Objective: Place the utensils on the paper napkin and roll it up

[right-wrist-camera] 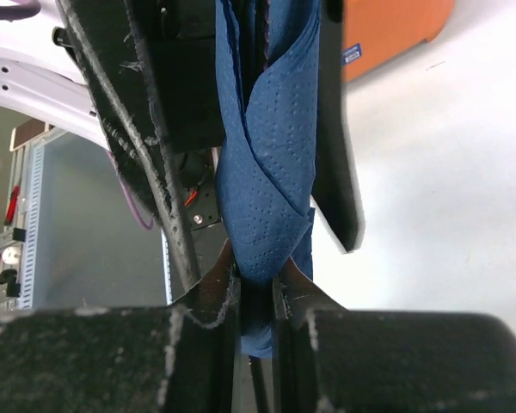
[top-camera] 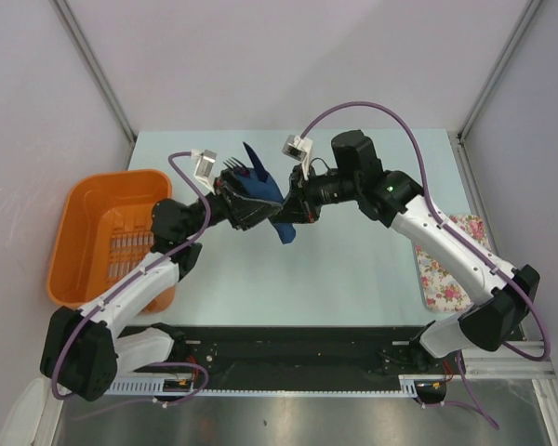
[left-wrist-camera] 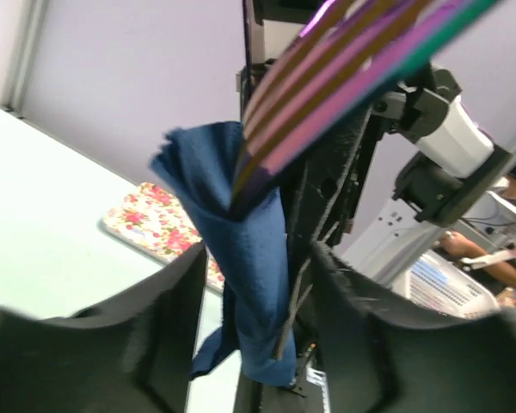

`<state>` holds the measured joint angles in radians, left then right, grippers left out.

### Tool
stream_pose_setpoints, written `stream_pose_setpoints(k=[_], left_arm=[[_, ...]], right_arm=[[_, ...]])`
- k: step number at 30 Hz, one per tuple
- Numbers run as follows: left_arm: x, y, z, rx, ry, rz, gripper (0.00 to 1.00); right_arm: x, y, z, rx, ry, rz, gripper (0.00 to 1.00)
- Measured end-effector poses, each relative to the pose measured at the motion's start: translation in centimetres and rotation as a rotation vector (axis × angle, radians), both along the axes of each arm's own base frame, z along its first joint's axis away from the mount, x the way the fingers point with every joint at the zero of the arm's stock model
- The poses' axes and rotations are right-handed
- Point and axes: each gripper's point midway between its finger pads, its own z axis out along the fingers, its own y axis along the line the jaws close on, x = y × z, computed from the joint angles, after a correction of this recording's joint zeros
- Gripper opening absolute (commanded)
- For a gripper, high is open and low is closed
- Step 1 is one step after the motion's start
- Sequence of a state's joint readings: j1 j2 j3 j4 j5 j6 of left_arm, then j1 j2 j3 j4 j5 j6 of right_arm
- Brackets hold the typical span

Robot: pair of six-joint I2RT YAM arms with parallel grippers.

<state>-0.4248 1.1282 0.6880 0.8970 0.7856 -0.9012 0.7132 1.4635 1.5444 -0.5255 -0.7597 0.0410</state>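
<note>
The navy paper napkin is rolled into a twisted tube and hangs in the air above the table, between my two grippers. Purple utensils stick out of its far end, fork tines showing; in the left wrist view the utensils are a blurred purple band. My right gripper is shut on the napkin's lower end. My left gripper stands open around the napkin, with a gap on each side. In the overhead view the left gripper and right gripper meet mid-table.
An orange basket sits at the table's left edge. A white floral cloth lies at the right edge. The pale table lies below the raised roll.
</note>
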Motion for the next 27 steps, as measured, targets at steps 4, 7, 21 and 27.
stream_pose_setpoints(k=[4, 7, 21, 27], left_arm=[[-0.5, -0.1, 0.5, -0.022, 0.003, -0.029, 0.29], [-0.8, -0.1, 0.8, -0.036, 0.003, -0.050, 0.18], [-0.9, 0.0, 1.4, -0.070, -0.001, -0.073, 0.00], [0.5, 0.5, 1.3, -0.070, 0.024, -0.045, 0.00]], right_arm=[[0.2, -0.1, 0.1, -0.002, -0.014, -0.011, 0.00], [0.2, -0.2, 0.3, 0.004, -0.023, -0.012, 0.00], [-0.4, -0.4, 1.1, 0.034, -0.045, -0.013, 0.36], [0.5, -0.8, 1.7, 0.067, -0.025, -0.033, 0.63]])
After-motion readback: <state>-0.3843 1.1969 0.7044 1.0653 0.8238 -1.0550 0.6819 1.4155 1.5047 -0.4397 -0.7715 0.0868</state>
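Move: The rolled napkin already stands between the left hand's open fingers, its middle about 2 cm ahead of that hand and 1 cm above it. The fork tines stick out some 6 cm ahead, 5 cm left and 6 cm up, the knife tip about 9 cm ahead, 3 cm left and 8 cm up. The right fingers pinch the lower end; from them the roll's middle is about 2 cm ahead, 4 cm left and 2 cm up. The napkin roll is handed over in mid-air: the left hand slips about 1.5 cm up and 1 cm back along it while its fingers close and pinch it above the right hand's grip. The right hand keeps its pinch, rising about 1 cm, then spreads its fingers to roughly half open as both hands ease forward by about 1 cm. ##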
